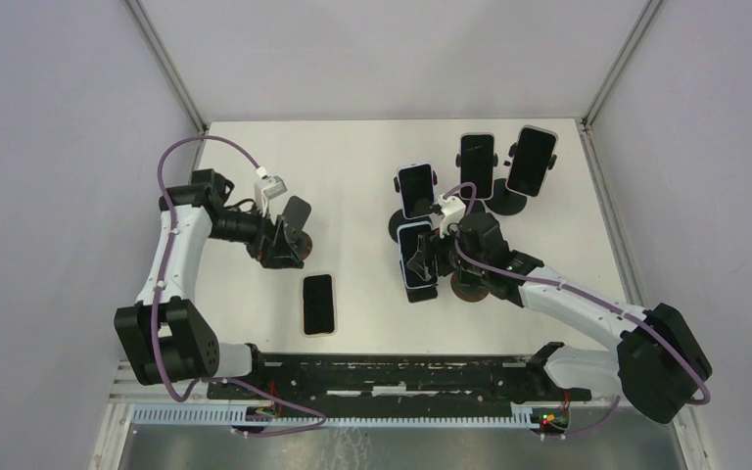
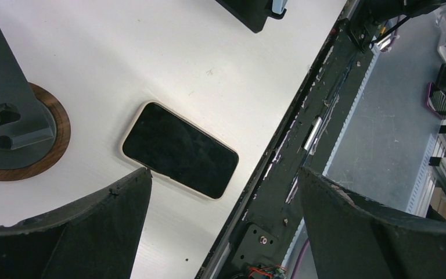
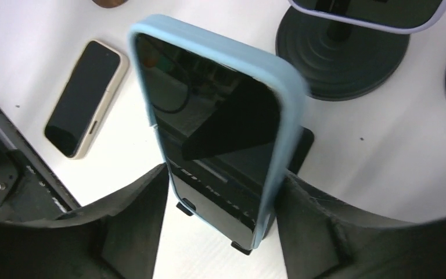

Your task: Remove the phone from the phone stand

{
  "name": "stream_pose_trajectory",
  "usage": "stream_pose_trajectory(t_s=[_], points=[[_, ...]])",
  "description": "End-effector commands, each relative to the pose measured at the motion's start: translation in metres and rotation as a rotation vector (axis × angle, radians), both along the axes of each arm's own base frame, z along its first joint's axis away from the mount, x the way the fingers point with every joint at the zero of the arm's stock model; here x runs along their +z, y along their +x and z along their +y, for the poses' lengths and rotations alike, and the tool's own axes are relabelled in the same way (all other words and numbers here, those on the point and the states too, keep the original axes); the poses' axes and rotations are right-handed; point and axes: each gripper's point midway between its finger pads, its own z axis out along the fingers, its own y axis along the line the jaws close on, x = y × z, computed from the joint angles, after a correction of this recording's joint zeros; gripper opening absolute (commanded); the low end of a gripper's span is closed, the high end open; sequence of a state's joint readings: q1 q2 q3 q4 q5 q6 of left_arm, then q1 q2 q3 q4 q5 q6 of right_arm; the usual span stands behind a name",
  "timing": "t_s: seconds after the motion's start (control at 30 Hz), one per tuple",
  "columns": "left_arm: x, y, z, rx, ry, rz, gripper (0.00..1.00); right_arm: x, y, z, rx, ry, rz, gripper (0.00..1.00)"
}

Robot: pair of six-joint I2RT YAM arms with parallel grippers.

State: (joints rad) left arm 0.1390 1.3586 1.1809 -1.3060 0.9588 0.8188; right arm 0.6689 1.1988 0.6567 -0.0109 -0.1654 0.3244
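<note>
A phone in a light-blue case (image 3: 209,116) stands upright on a black phone stand (image 3: 301,146), its lower edge resting in the stand's hooks. My right gripper (image 3: 220,180) is closing on this phone, one finger at each long side. In the top view the gripper (image 1: 419,257) is closing on the phone (image 1: 417,269) at the table's middle right. My left gripper (image 1: 284,245) is open and empty beside an empty stand (image 1: 297,220) with a wooden base (image 2: 52,139). A phone in a beige case (image 1: 319,305) lies flat on the table, just beyond my left fingertip (image 2: 142,177).
Three more phones stand on round-based stands at the back right (image 1: 416,191), (image 1: 477,164), (image 1: 532,160). One dark round base (image 3: 340,58) is just behind the blue phone. The black rail (image 1: 401,372) runs along the table's near edge.
</note>
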Motion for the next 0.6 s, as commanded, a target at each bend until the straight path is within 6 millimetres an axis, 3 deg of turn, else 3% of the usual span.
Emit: stream_pose_trajectory(t_s=[0.0,0.17,0.4,0.5,0.57], points=[[0.004,-0.002,-0.005,0.001,-0.010,0.002,0.99,0.014,-0.002,0.021,0.060,0.145,-0.029,0.64],[0.005,-0.004,-0.008,-0.011,-0.009,-0.006,0.98,0.016,-0.008,0.032,0.112,0.200,-0.020,0.35],[0.005,-0.007,-0.010,-0.018,-0.008,-0.009,0.98,0.009,-0.015,0.038,0.145,0.242,0.010,0.16],[0.006,-0.007,-0.011,-0.020,-0.012,-0.007,0.98,0.006,-0.016,0.042,0.149,0.262,0.020,0.02],[0.006,-0.007,-0.012,-0.020,-0.015,-0.004,0.97,0.009,-0.015,0.044,0.157,0.281,0.014,0.00]])
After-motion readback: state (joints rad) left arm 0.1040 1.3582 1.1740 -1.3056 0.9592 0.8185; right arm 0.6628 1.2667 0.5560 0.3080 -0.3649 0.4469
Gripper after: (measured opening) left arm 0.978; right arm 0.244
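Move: The blue-cased phone in its black stand is right at my right hand: its middle lies about 2 cm to the left and 1 cm ahead, at fingertip height, with my open fingers at its right-hand edge. The purple-framed phone stands some 13 cm ahead and 2 cm left of that hand; the dark phone on the wooden-based stand is about 11 cm to its right, level with it. From my left hand, the blue phone lies some 27 cm right, 2 cm ahead and 6 cm lower. I close my right fingers over the blue phone's right-hand edge, pinching it front to back, while the hand slides about 3.5 cm left and roughly 1 cm back towards me, taking the phone along. Meanwhile I roll the wrist some 15 degrees, its left side rising. ##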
